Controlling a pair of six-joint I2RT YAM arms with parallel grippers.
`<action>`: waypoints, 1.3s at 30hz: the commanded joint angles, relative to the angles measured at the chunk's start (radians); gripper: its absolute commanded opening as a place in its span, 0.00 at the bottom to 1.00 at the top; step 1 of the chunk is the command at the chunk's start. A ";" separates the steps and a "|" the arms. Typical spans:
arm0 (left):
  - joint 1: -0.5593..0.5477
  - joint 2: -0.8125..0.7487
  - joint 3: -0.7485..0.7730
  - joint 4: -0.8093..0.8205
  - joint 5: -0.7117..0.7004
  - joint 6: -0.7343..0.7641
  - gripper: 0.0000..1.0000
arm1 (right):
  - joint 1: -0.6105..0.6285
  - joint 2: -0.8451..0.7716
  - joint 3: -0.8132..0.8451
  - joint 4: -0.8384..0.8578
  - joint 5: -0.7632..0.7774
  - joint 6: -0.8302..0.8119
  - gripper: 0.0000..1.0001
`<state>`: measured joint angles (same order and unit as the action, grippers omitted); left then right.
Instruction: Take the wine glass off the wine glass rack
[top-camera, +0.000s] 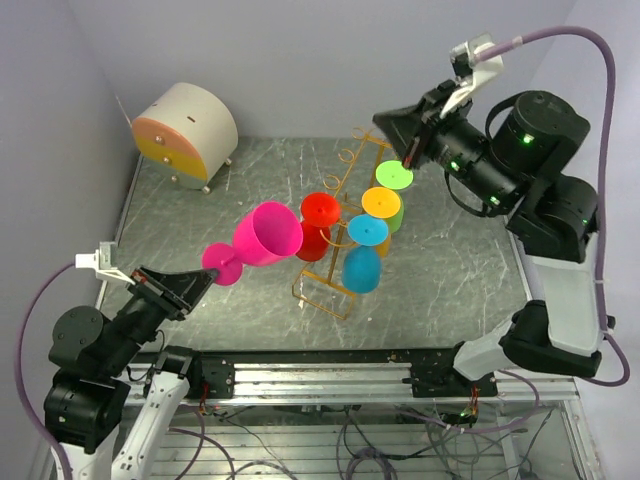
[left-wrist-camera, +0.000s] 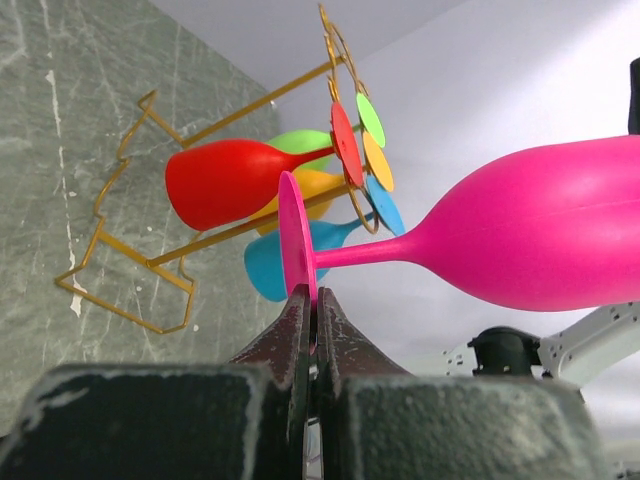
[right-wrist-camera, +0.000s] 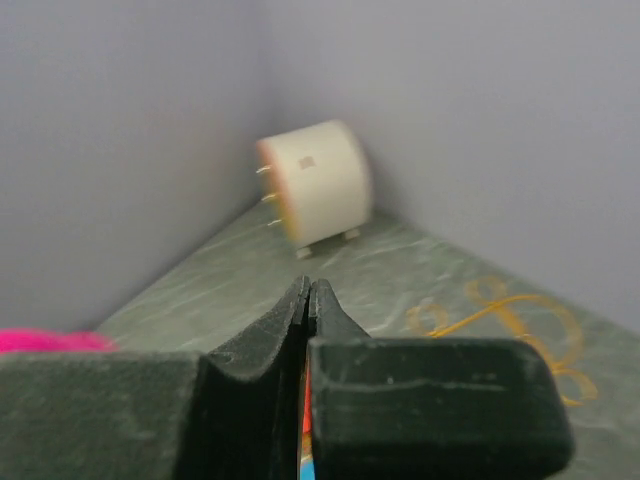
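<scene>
My left gripper (top-camera: 205, 275) (left-wrist-camera: 312, 295) is shut on the round foot of a pink wine glass (top-camera: 265, 235) (left-wrist-camera: 540, 235). The glass lies sideways in the air, left of the wine glass rack and apart from it. The golden wire rack (top-camera: 325, 290) (left-wrist-camera: 150, 260) stands mid-table with red (top-camera: 320, 212), orange (top-camera: 381, 203), blue (top-camera: 362, 268) and green (top-camera: 394, 176) glasses hanging on its hooks. My right gripper (top-camera: 408, 158) (right-wrist-camera: 310, 285) is shut with nothing between its tips. It hovers by the rack's far top, close to the green glass's foot.
A round white box with an orange front (top-camera: 185, 130) (right-wrist-camera: 320, 185) stands at the far left corner of the marbled table (top-camera: 450, 270). Grey walls close in the back and both sides. Curled rack loops (right-wrist-camera: 500, 315) lie below the right gripper.
</scene>
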<state>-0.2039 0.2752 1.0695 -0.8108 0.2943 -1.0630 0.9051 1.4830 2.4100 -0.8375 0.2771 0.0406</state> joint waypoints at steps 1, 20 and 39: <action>0.004 -0.046 -0.050 0.167 0.120 0.075 0.07 | 0.003 -0.054 -0.011 -0.171 -0.428 0.275 0.00; 0.004 -0.017 0.115 -0.016 0.048 0.216 0.07 | 0.009 -0.079 -0.205 -0.175 -0.746 0.339 0.36; 0.004 0.032 0.205 -0.159 -0.061 0.248 0.07 | 0.221 0.012 -0.199 -0.132 -0.508 0.326 0.38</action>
<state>-0.2039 0.3016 1.2503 -0.9707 0.2535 -0.8223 1.1061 1.4631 2.1876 -0.9855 -0.3229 0.3805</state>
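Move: The pink wine glass, its foot already pinched in the left hand, has its middle about 3 cm ahead of that hand, 5 cm to its right and 7 cm above. From the empty, shut right hand it lies some 12 cm back, 21 cm to the left and 14 cm lower. Both rack glasses hang some 38 cm below the right hand: the red one 2 cm ahead and 9 cm left, the blue one 3 cm back and 1 cm left. Keeping its pinch on the pink glass's foot, the left hand backs and lifts about 3 cm, tipping up, then eases left and partly down again, its left side rising. The empty right hand sweeps back 15 cm, left and down about 10 cm each, quickly at first, towards the glass's open bowl, turning counter-clockwise, tipping some 30 degrees down and opening its fingers about a third. ##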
